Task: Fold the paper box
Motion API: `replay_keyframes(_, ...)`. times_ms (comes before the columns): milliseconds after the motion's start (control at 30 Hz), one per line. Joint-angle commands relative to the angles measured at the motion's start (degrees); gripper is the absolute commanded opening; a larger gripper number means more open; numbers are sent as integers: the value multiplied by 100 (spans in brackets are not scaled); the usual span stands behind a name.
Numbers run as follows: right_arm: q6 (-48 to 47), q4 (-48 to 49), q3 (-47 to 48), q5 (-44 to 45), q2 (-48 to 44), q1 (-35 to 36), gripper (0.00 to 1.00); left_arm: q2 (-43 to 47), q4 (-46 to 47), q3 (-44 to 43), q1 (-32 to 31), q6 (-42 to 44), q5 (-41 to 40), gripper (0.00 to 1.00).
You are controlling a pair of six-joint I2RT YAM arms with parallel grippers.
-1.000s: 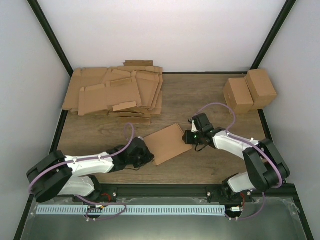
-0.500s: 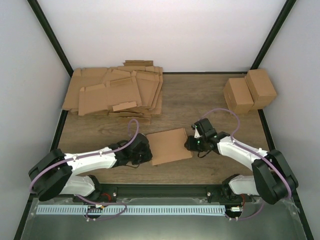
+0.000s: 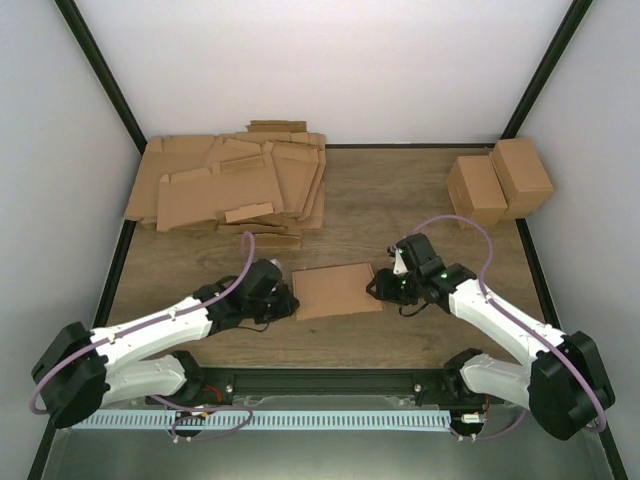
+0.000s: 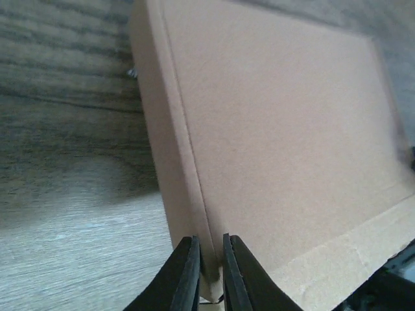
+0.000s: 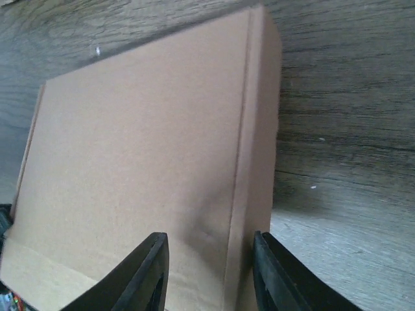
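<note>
The paper box (image 3: 337,291), a flat shallow brown carton, is tilted up from the wooden table between both arms, its long sides parallel to the near edge. My left gripper (image 3: 291,303) is at its left end. In the left wrist view the left gripper (image 4: 209,241) stands nearly shut, with the box's (image 4: 279,142) side-wall edge pinched between the fingers. My right gripper (image 3: 378,288) is at the right end. In the right wrist view it (image 5: 207,240) stands open, straddling the box's (image 5: 142,149) right edge: one finger is over the top face, the other beside the side wall.
A pile of flat die-cut cardboard sheets (image 3: 235,190) covers the back left of the table. Two small blocky cartons (image 3: 476,190) (image 3: 522,175) stand at the back right. A black rail (image 3: 330,380) runs along the near edge.
The box has turned from a diagonal lie to square with the table edge. The left arm has lifted its gripper. The right gripper's jaws have widened.
</note>
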State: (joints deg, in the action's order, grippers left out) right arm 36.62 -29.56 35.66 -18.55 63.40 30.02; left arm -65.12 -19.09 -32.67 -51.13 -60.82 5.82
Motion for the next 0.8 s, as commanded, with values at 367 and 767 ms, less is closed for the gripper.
replay_keyframes(367, 897, 330, 573, -1263, -375, 100, 55, 991, 371, -338, 285, -132, 615, 40)
replay_keyframes(767, 1862, 243, 806, -981, -442, 100, 71, 1221, 670, -218, 552, -577, 601, 53)
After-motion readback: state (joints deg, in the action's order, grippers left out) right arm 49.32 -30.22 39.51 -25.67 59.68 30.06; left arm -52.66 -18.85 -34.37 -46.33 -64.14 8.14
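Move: The paper box lies between my hands, its near side already somewhat raised. Its middle is about 9 cm right of my left hand, 5 cm ahead and 3 cm lower; from my right hand it is some 9 cm left, 3 cm ahead and 3 cm down. The pile of flat cardboard sits roughly 30 cm ahead of my left hand and 12 cm left; the finished boxes stand about 29 cm ahead of my right hand and 28 cm right. I bring up the near corners of the box with both hands: my left rises about 7.5 cm, easing slightly forward, while my right climbs about 5 cm and edges left, inward. Both sets of fingers spread around their corners, one finger still along the end wall and the other over by the near side, as each wrist swings its fingertips some 10 degrees more level. ##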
